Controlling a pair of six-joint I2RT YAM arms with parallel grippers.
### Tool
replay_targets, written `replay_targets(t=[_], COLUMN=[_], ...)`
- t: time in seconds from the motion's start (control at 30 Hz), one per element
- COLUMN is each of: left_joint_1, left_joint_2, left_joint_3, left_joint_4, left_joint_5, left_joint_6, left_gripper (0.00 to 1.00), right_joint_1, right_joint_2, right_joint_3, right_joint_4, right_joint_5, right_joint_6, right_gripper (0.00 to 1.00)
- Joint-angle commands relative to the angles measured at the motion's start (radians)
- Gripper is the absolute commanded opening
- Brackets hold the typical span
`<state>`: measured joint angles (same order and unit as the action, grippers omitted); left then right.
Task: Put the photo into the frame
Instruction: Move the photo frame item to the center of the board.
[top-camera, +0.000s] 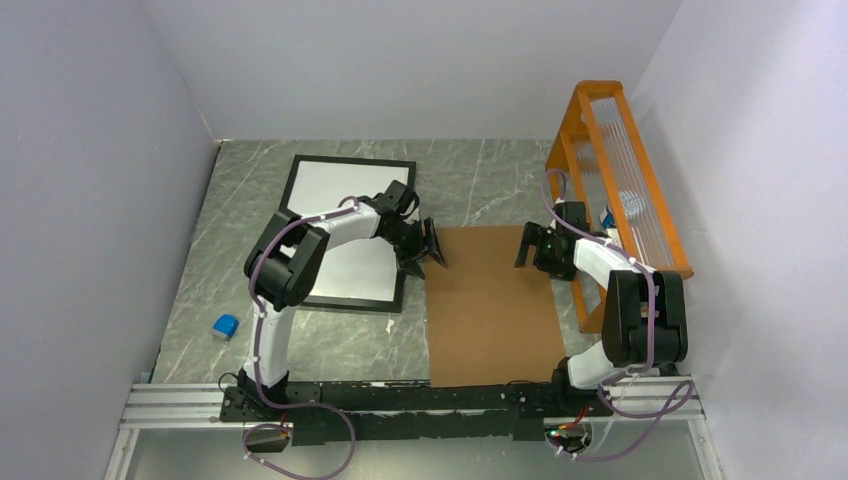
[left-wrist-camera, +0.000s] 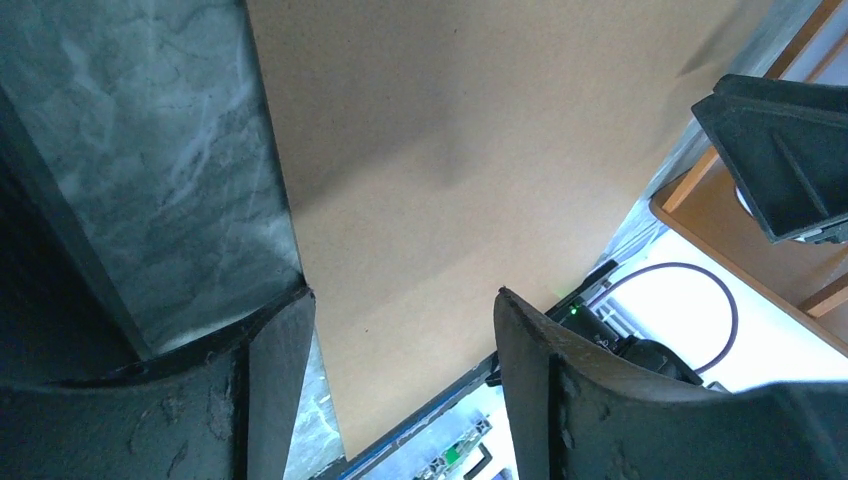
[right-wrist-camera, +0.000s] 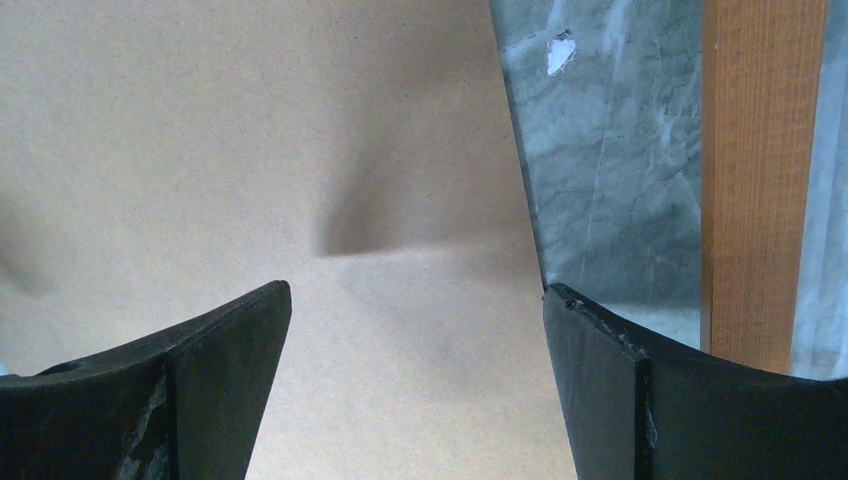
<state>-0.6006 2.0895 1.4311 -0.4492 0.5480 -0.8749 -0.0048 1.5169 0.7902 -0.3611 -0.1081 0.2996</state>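
Observation:
The black frame (top-camera: 350, 160) lies flat at the back left, with a white sheet (top-camera: 335, 195) inside it. The photo is out of view. A plain brown board (top-camera: 490, 310) lies flat on the middle of the table. My left gripper (top-camera: 425, 255) hangs open over the board's left edge (left-wrist-camera: 402, 295), with nothing between its fingers. At the opposite side my right gripper (top-camera: 528, 247) is open over the board's right edge (right-wrist-camera: 417, 288), also holding nothing. Both wrist views show the board (left-wrist-camera: 450, 150) (right-wrist-camera: 200, 150) and marble table under the jaws.
An orange wooden rack (top-camera: 600, 100) stands at the back right, its leg (right-wrist-camera: 760, 180) close beside my right gripper. A small blue object (top-camera: 226, 325) lies near the table's left front. Walls enclose the left, back and right sides.

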Motion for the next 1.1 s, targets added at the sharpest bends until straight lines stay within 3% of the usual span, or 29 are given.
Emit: replay_targets(t=[0.0, 0.27, 0.6, 0.83, 1.07], left_joint_1=[-0.037, -0.037, -0.007, 0.091, 0.137], left_joint_2=[-0.077, -0.182, -0.358, -0.464, -0.479], left_joint_3=[0.047, 0.013, -0.153, -0.299, -0.325], left_joint_4=[0.24, 0.242, 0.117, 0.083, -0.005], left_joint_5=[0.143, 0.126, -0.116, -0.166, -0.221], left_joint_6=[0.024, 0.042, 0.033, 0.04, 0.093], left_gripper=[0.69, 0.66, 0.68, 0.69, 0.71], right_joint_1=[0.032, 0.048, 0.16, 0.303, 0.329], right_joint_2=[-0.015, -0.036, 0.017, 0.113, 0.136], right_joint_3=[-0.052, -0.034, 0.008, 0.083, 0.115], right_joint_4=[-0.005, 0.011, 0.057, 0.089, 0.043], right_joint_5=[-0.28, -0.333, -0.342, -0.297, -0.197], right_joint_6=[0.109, 0.138, 0.195, 0.247, 0.251], right_gripper=[0.99, 0.99, 0.99, 0.99, 0.98])
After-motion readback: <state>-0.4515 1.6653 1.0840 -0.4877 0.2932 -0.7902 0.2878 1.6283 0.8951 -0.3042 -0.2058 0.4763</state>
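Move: I hold the brown backboard, the photo frame item, between my open grippers, its middle some 15 cm right of my left hand and 9 cm back. The frame's middle lies about 21 cm left of my left hand and 8 ahead, its right rim only 6 left and 7 ahead; all are barely below my hands. From my right hand the frame is some 46 cm left and 8 ahead, the board 10 left and 9 back, the wooden rack 20 right and 12 ahead. I first lift my left hand about 8 cm, one finger still against the board's left edge, then swing it some 12 cm left over the frame's right rim while sinking about 5 cm. My right hand, its outer finger keeping against the right edge, follows level, also 12 cm left; both turn about 10 degrees counter-clockwise, grippers staying open. ##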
